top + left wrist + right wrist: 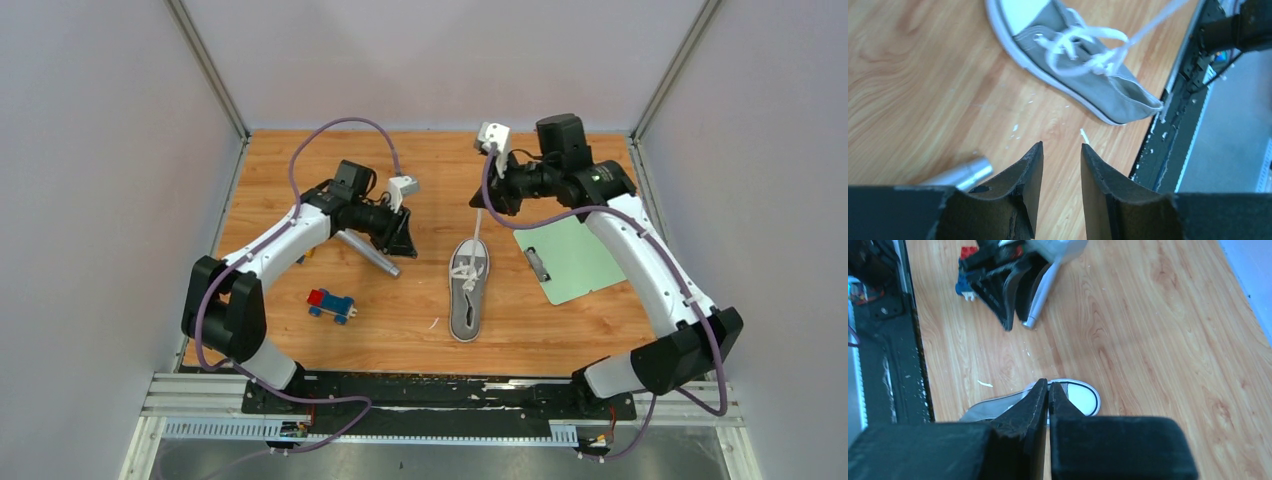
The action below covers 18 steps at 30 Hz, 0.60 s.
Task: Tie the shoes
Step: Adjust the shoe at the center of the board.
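Note:
The grey sneaker [468, 292] lies mid-table, its white toe cap [1081, 397] pointing away from the arm bases. Its white laces [1083, 47] are bunched loosely over the tongue. One lace end [478, 228] runs taut from the shoe up to my right gripper [484, 205], which hangs above the toe and is shut on it. In the right wrist view the right gripper [1048, 385] has its jaws pressed together over the shoe. My left gripper [1062, 147] is open and holds nothing. It hovers left of the shoe [1098, 85], over bare wood.
A silver cylinder [368, 254] lies under the left gripper [403, 235]. A blue and red toy car [330, 304] sits at the near left. A green clipboard [572, 258] lies right of the shoe. Walls close three sides, and a black rail [440, 392] runs along the near edge.

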Available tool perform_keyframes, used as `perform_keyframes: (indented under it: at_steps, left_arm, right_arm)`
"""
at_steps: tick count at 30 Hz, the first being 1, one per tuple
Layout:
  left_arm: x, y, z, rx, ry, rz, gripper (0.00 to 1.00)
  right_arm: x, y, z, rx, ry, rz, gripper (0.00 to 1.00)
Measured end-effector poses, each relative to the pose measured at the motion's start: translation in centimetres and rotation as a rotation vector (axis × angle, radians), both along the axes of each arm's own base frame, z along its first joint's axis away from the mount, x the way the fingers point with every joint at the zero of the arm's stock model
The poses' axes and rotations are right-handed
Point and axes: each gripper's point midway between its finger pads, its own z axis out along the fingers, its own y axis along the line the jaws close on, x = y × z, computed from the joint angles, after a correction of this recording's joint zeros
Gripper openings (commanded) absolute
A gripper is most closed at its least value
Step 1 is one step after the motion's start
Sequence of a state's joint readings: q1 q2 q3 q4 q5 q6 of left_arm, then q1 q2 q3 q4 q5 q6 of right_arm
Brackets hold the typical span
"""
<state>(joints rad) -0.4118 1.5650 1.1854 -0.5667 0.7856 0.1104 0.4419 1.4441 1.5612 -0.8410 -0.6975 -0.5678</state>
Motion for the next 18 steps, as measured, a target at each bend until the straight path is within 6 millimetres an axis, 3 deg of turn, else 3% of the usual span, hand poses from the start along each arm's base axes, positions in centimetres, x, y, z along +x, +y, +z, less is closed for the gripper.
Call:
perform_keyframes:
  at_steps: [2,4,5,8,12,15,18]
  left_arm:
    - [-1.1,-1.1,0.1,-0.004,-0.005,-0.048,0.41]
    - [-2.3,-2.3,0.1,-0.01,-0.004,-0.095,0.41]
    - [-2.9,-2.9,0.2,-0.013,-0.004,-0.119,0.41]
    - [-4.3,-4.2,0.1,-0.018,-0.004,-0.173,0.4]
    - [-4.7,-5.6,-0.8,-0.02,0.016,-0.194,0.4]
    - [-4.3,-6.2,-2.2,-0.038,0.045,-0.18,0.4]
    - [-4.7,-7.0,-3.6,-0.074,0.089,-0.171,0.41]
  right_arm:
    - [0.1,-1.0,1.4,0.045,0.017,-0.038,0.01]
    - [0.0,-2.0,2.4,0.071,0.02,-0.08,0.36]
    - [0.0,-2.4,2.7,0.082,0.021,-0.108,0.46]
    - [0.6,-4.0,1.8,0.087,0.041,-0.242,0.54]
    - [2.8,-7.7,-3.1,0.083,0.208,-0.469,0.56]
    - [3.5,-10.3,-8.8,0.099,0.43,-0.581,0.56]
    - [1.8,-9.8,-13.2,0.112,0.636,-0.566,0.57]
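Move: The right hand holds the shoe's stretched lace end high; the shoe's middle lies some 25 cm below this hand, about 6 cm back and nearly level sideways, 1 cm to the left. From the left hand the shoe's middle is about 12 cm to the right, 4 cm back and 12 cm below. The metal tube's middle is some 11 cm to the left hand's left, 4 cm farther out and 14 cm below; the green clipboard lies about 21 cm to the right hand's right, 1 cm farther out and 28 cm below. Rising about 3 cm, the right hand opens and lets go of the lace, then swings some 10 cm right while sinking about 15 cm and staying open, its wrist turning clockwise and tipping down by some 35 degrees. The left hand, half open and empty, slides right and back towards the shoe, then sinks to the shoe's left side. ##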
